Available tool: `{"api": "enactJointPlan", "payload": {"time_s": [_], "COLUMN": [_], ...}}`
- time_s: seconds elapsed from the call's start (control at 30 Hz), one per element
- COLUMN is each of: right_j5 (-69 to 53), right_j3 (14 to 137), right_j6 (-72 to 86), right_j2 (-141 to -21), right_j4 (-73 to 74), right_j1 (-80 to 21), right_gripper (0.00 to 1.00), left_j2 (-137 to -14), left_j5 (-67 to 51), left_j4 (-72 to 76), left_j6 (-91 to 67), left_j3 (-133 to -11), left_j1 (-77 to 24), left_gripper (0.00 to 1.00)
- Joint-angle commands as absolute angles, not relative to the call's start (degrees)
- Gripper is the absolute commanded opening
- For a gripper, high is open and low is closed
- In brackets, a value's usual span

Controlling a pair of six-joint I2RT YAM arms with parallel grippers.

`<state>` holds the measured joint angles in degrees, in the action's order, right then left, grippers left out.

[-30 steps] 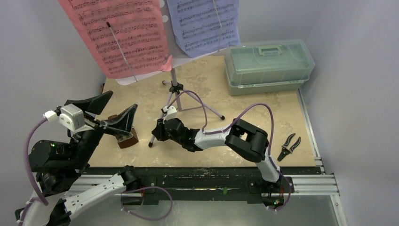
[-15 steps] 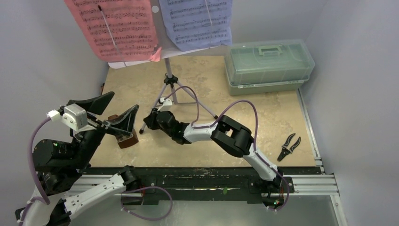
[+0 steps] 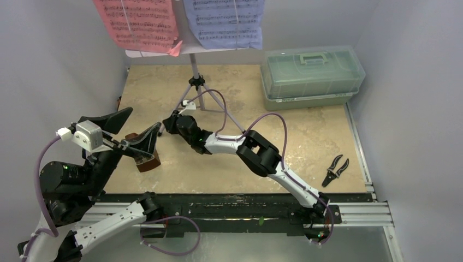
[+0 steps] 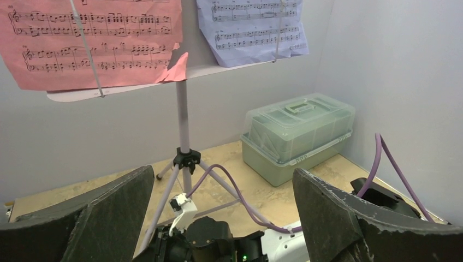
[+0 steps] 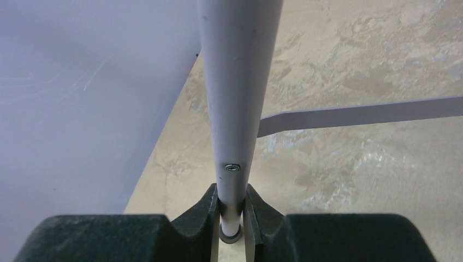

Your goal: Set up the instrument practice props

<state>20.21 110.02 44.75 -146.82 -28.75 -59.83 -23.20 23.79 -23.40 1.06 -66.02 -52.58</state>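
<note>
The lavender music stand (image 3: 194, 65) stands on its tripod legs at the back of the table. A pink music sheet (image 3: 139, 24) and a pale-blue music sheet (image 3: 224, 22) rest on its desk. My right gripper (image 3: 168, 126) is shut on the foot end of the front-left leg (image 5: 237, 82), with the jaws (image 5: 231, 218) pinching the tube. My left gripper (image 3: 128, 131) hangs open over the near left of the table, nothing between its fingers (image 4: 338, 218). The brown metronome (image 3: 147, 160) sits on the table beneath it, partly hidden by one finger.
A translucent green lidded box (image 3: 311, 73) stands at the back right. Small black pliers (image 3: 334, 169) lie near the right edge. Grey walls close in on the left, back and right. The right arm's purple cable (image 3: 218, 106) loops among the tripod legs.
The right gripper has pulled the stand's leg left and toward the back. The whole stand has shifted back and stands more upright. The left arm has stayed put.
</note>
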Motion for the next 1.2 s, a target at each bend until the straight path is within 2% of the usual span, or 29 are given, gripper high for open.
{"api": "enactJointPlan", "payload": {"time_s": [0.0,0.17,0.37,0.5,0.73,0.9,1.07,1.17], "right_j5": [23.6,18.72,12.08,8.59,7.74,8.32,10.09,16.74], "right_j3": [116.0,119.58,113.38,108.17,99.29,97.91,104.29,109.58], "right_j6": [41.32,39.66,33.99,28.29,24.43,26.15,29.6,28.47], "right_j2": [-149.94,-152.51,-145.69,-139.02,-127.34,-123.31,-124.62,-126.97], "right_j4": [-24.3,-24.34,-26.05,-25.27,-20.02,-18.33,-15.13,-12.46], "right_j1": [-58.12,-56.87,-56.35,-56.3,-59.03,-63.19,-67.63,-70.6], "right_gripper": [0.22,0.31,0.6,0.74,0.88,0.99,0.99,0.99], "left_j2": [-22.55,-22.51,-23.76,-23.76,-23.34,-23.3,-23.45,-22.86], "left_j5": [24.73,25.66,25.71,25.11,25.76,28.29,27.9,28.3], "left_j4": [-23.55,-23.18,-23.18,-22.29,-21.61,-20.79,-21.4,-22.26], "left_j6": [0.62,1.0,2.24,1.89,0.95,1.22,0.44,0.48], "left_j3": [-67.23,-67.29,-68.97,-67.93,-67.29,-69.89,-74.74,-75.44], "left_j1": [-52.73,-52.73,-52.73,-52.73,-52.73,-52.73,-52.73,-52.73], "left_gripper": [0.98,0.99,1.0,0.99,0.99,1.0,1.0,1.0]}}
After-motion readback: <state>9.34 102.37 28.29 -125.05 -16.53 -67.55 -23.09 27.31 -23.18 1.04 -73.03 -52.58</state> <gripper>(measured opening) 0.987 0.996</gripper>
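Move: The right hand still pinches the music stand's left leg low down, its rubber foot a few centimetres below the fingers. The brown wedge-shaped box it next turns to lies about 12 cm back and 8 cm to its left, slightly lower. The stand's leg joint is some 8 cm ahead, 13 cm right and 15 cm up. From the raised left hand the box is roughly 12 cm ahead, 7 cm left and 42 cm below. The right fingers let go of the stand leg, opening wide as the hand eases about 2 cm farther forward and then slips off rightward. The hand backs away, rising some 13 cm and turning about 20 degrees counter-clockwise, until it is nearly level with the brown box, above and to its right, facing it. Late on, the open left hand lifts about 4 cm and drifts left. ##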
